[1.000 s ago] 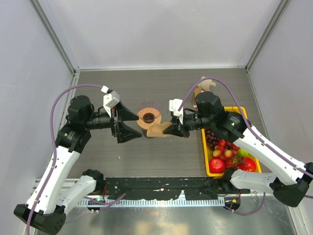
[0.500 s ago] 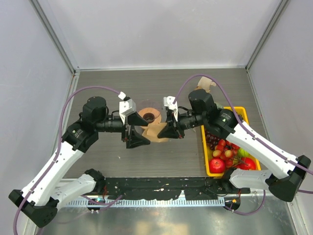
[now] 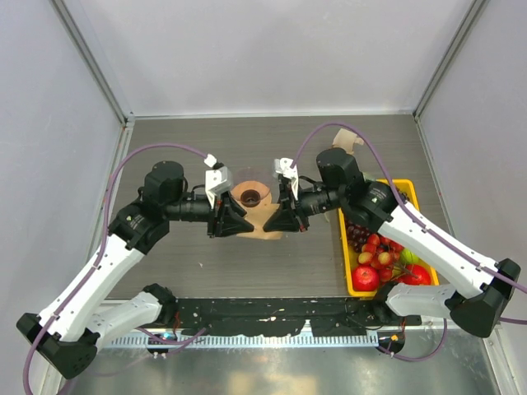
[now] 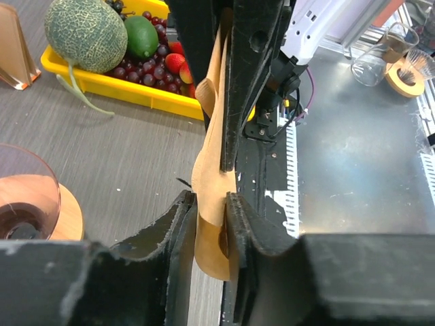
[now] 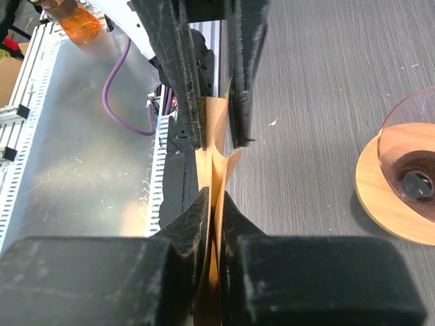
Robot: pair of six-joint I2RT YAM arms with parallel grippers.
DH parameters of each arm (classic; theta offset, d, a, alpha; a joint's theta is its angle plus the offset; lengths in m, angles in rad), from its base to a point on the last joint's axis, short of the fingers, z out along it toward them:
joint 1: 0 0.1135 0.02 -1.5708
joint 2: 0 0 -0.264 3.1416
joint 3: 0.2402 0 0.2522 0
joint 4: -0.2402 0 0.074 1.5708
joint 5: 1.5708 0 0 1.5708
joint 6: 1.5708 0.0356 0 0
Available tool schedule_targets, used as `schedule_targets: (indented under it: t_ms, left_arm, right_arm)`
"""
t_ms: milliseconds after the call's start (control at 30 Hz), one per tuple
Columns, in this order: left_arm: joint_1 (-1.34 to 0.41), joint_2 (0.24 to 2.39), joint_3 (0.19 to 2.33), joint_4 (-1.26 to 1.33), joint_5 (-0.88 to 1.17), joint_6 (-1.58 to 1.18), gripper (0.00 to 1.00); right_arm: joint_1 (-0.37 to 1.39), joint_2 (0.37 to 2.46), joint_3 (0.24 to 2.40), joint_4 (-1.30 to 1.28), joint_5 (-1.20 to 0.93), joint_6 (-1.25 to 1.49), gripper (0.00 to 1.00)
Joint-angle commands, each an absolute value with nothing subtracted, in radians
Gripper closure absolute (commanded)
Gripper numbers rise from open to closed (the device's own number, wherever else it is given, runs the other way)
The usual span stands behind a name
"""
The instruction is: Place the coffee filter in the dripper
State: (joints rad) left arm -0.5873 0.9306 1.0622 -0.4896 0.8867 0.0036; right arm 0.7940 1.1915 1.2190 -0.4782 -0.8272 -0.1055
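Observation:
The coffee filter (image 3: 262,230), a tan paper cone, hangs above the table between my two grippers, just in front of the dripper (image 3: 251,196). My right gripper (image 3: 272,224) is shut on its right edge; in the right wrist view the paper (image 5: 216,146) is pinched flat between the jaws (image 5: 212,202). My left gripper (image 3: 244,225) holds the opposite edge, with the curled paper (image 4: 212,180) filling the narrow gap at its fingertips (image 4: 211,204). The dripper, clear glass on an orange-brown collar, stands upright in the middle (image 4: 30,204), just behind the filter.
A yellow fruit tray (image 3: 409,191) with apples and grapes sits at the right; a melon (image 4: 85,30) lies in it. A holder with spare brown filters (image 3: 346,141) stands behind the right arm. The table's metal front rail (image 3: 272,317) runs below the grippers.
My left arm swung right to the filter and its wide-open jaws closed on the paper. The right gripper carried the filter slightly left and stayed shut.

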Motion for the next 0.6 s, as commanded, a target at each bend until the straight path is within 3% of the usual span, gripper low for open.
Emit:
schedule_targets:
  t_ms: [0,100,133,267,333,567]
  left_arm:
    - [-0.591,0.939,1.092,-0.457,0.939,-0.040,0.76]
    - [-0.583,0.937,1.074,-0.413,0.965,-0.122,0.95]
    - [-0.575,0.933,1.060,-0.381,0.980,-0.156,1.00]
    - [-0.528,0.927,1.013,-0.227,1.029,-0.320,1.00]
    - [-0.511,0.925,0.990,-0.149,1.058,-0.395,1.00]
    - [-0.499,0.933,0.960,-0.061,1.085,-0.485,1.00]
  right_arm:
    - [0.785,1.187,1.230,-0.436,-0.831,-0.081,0.87]
    - [0.770,1.174,1.223,-0.436,-0.836,-0.084,0.72]
    - [0.756,1.166,1.217,-0.440,-0.839,-0.092,0.57]
    - [0.700,1.129,1.163,-0.443,-0.864,-0.117,0.31]
    - [0.680,1.109,1.134,-0.439,-0.880,-0.140,0.26]
    - [0.678,1.095,1.108,-0.388,-0.963,-0.134,0.28]
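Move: Between the two facing grippers is the coffee filter, its middle some 3 cm to the right of the left hand point and 1 cm ahead; the right hand already grips it, its middle about 3 cm left and 1 cm ahead of that hand. The dripper stands about 12 cm straight ahead of the left hand and 13 cm lower. From the right hand the fruit tray lies roughly 32 cm right, 7 cm ahead and 25 cm below. Closing its part-open fingers almost fully, the left hand pinches its side of the filter, and the right fingers then spread wide and let go. The right hand backs off about 3 cm to the right, sinking 2 cm and easing slightly forward, while the left rises some 2 cm, rolling its forward side down about 15 degrees and tipping its fingertips up roughly 10. ##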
